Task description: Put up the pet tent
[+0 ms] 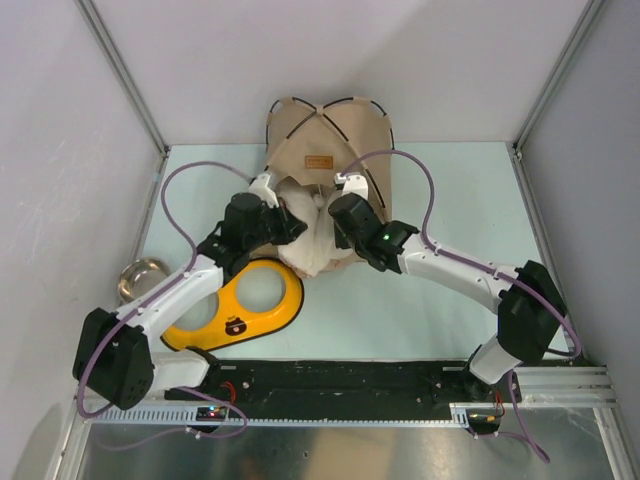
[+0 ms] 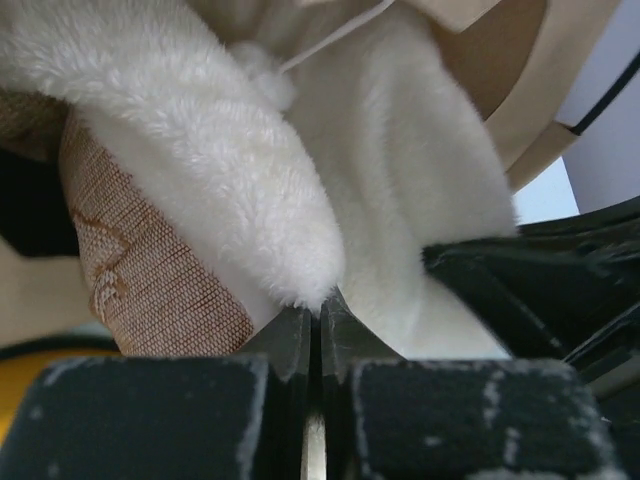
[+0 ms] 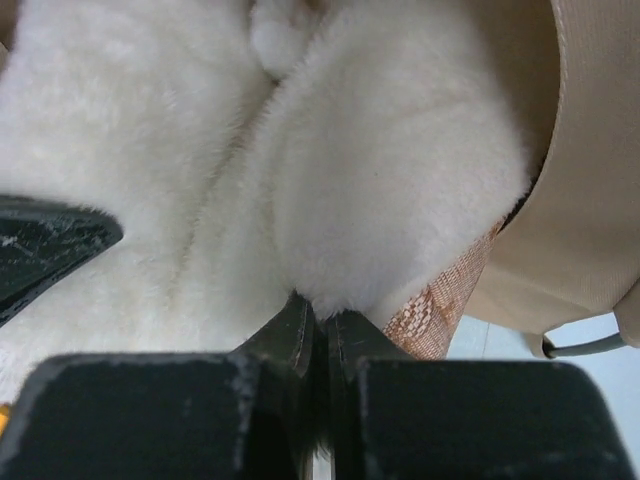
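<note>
The tan pet tent (image 1: 330,135) stands at the back of the table with black poles and a brown label patch (image 1: 318,161). A cream fluffy pillow (image 1: 312,240) sits folded at its opening. My left gripper (image 1: 286,224) is shut on the pillow's left edge (image 2: 270,200); its tips (image 2: 320,310) pinch the fur. My right gripper (image 1: 334,226) is shut on the pillow's right edge (image 3: 400,180); its tips (image 3: 322,315) pinch the fur too. The white pom-pom (image 2: 262,65) hangs on its string above the pillow. Tan tent fabric (image 3: 590,150) shows behind. The tent's floor is hidden.
A yellow double-bowl feeder (image 1: 240,305) lies on the table under my left arm. A metal bowl (image 1: 143,275) sits at the left edge. Grey walls close in the table on three sides. A black rail (image 1: 340,380) runs along the near edge.
</note>
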Controlling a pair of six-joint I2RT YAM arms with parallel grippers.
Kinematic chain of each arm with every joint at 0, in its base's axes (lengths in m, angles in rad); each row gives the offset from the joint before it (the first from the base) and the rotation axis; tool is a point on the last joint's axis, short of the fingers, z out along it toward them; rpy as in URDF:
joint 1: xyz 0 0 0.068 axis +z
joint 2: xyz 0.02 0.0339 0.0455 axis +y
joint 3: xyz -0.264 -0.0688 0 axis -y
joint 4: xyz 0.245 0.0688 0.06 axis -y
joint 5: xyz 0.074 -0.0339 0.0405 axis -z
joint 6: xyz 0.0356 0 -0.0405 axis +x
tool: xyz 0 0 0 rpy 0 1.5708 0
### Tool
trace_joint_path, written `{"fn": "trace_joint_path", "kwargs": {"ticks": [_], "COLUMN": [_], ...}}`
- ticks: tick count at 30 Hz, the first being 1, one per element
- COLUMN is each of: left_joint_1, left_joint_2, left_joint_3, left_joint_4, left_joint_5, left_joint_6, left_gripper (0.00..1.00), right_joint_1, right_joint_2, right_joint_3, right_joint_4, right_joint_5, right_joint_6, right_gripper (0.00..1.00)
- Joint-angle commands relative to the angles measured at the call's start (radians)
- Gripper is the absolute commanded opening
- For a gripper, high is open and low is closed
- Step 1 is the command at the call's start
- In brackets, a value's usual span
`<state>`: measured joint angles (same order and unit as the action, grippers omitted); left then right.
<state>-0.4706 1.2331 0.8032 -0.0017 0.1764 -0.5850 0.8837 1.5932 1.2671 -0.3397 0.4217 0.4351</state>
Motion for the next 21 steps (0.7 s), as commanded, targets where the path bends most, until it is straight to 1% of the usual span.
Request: {"fn": "trace_joint_path", "kwargs": {"ticks": [1, 8, 12, 16, 21], "left_joint_1": [-0.065, -0.076, -0.079, -0.087, -0.106], "left_joint_2": [0.041, 0.106, 0.135, 0.165, 0.214], "left_joint_3": [0.142, 0.240, 0.261, 0.249, 0.196], "left_joint_4": [0.109, 0.109, 0.116, 0.138, 0.230], "left_joint_5": [0.013, -0.049, -0.118, -0.165, -0.281], "left_joint_6": [0.138, 0.281, 0.329, 0.331, 0.344], "left_gripper": [0.00, 0.00, 0.00, 0.00, 0.00], "right_joint_1": [0.057, 0.073, 0.049, 0.017, -0.010], "right_joint_2": [-0.005, -0.015, 0.003, 0.038, 0.088], "right_joint_3": [0.052, 0.043, 0.042, 0.034, 0.013], "right_joint_4": [0.160, 0.283, 0.388, 0.487, 0.563], "right_joint_5": [0.038, 0.134, 0.134, 0.102, 0.093], "right_joint_6": [-0.070, -0.168, -0.238, -0.313, -0.367], "right_gripper": [0.00, 0.00, 0.00, 0.00, 0.00]}}
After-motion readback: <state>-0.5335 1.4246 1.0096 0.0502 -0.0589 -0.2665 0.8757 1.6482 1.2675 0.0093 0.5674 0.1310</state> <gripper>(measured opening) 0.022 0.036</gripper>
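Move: My closed fingers already hold the folded fleece cushion. The tent doorway is about 10 cm ahead of my left hand, 4 cm right and slightly below; from my right hand it is roughly 9 cm ahead and 5 cm left. The white pompom hangs just this side of it, and the leather label is some 3 cm beyond the doorway and 8 cm higher. The yellow board is about 18 cm left of my left hand and 14 cm back. I push the bunched cushion forward into the tent doorway with both hands, fingers still shut on the fleece. My left hand goes about 6.5 cm forward, rising at first and sinking a little at the end; my right hand lifts first, then drives forward, ending about 5 cm farther in and 4 cm higher. Both tip their fingers up 15 to 20 degrees, my left hand also rolling its left side up. ##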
